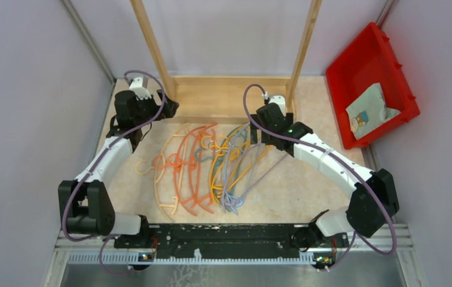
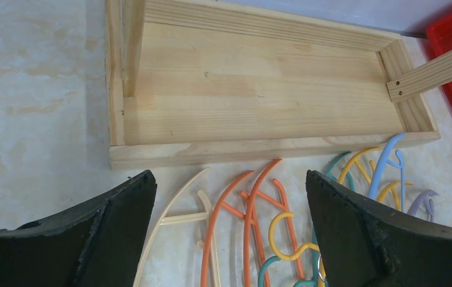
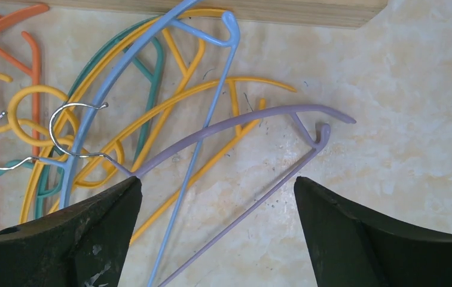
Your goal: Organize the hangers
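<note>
A pile of thin plastic hangers point(image 1: 211, 167) lies flat mid-table: beige and orange ones on the left, yellow, teal, light blue and lavender on the right. My left gripper point(image 1: 167, 107) is open and empty at the pile's far left corner; its wrist view shows the beige hanger point(image 2: 176, 218) and orange hangers point(image 2: 250, 221) between its fingers. My right gripper point(image 1: 258, 133) is open and empty above the pile's right side; its wrist view shows the lavender hanger point(image 3: 253, 119), the light blue hanger point(image 3: 202, 128) and yellow hangers point(image 3: 170, 110) below it.
A wooden rack with a flat base point(image 1: 229, 95) and two upright posts point(image 1: 152, 42) stands just behind the hangers. A red bin point(image 1: 370, 81) holding a paper packet leans at the back right. Grey walls close in both sides.
</note>
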Robot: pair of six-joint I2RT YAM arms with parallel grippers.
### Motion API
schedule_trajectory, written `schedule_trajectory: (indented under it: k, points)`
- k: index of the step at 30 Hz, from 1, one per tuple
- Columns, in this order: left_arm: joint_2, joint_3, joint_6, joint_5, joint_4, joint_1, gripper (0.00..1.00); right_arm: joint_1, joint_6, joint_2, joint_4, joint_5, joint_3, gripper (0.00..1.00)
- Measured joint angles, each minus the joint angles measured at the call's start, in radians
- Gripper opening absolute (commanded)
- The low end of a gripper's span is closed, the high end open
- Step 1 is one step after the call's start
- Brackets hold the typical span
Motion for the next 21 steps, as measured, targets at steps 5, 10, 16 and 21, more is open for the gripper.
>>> schedule_trajectory:
  k: [5, 10, 16, 21]
  points:
    - [0.000, 0.003, 0.010, -0.003, -0.016, -0.007, 1.00, 0.000, -0.049, 0.002, 0.012, -0.086, -0.003, 0.87]
    - [0.003, 0.046, 0.029, -0.025, -0.088, -0.043, 1.00, 0.006, -0.036, -0.006, 0.089, -0.224, -0.067, 0.74]
    - [0.003, 0.054, 0.034, -0.076, -0.161, -0.126, 1.00, 0.062, 0.043, -0.032, 0.132, -0.314, -0.174, 0.65]
    - [-0.002, 0.045, 0.035, -0.100, -0.194, -0.143, 1.00, 0.094, 0.126, -0.039, 0.146, -0.329, -0.187, 0.61]
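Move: The right hand, open and empty, hangs above the right edge of the pile. The purple hanger's middle lies about 8 cm back, 5 cm to its left and 12 cm below. The blue hanger's middle is some 10 cm left and 4 cm back, and the wooden rack's right front corner some 15 cm ahead and 14 cm right. From the left hand, the purple hanger is about 31 cm right, 15 cm back and 17 cm lower. Heading for the purple hanger without visibly touching it, the right hand swings about 7 cm left and 6 cm back while sinking some 4 cm. It turns counter-clockwise, its left side lifting and fingers tipping steeper, and narrows its wide-open fingers by about a third. The open left hand eases right, back and down over the orange hangers' far ends. ##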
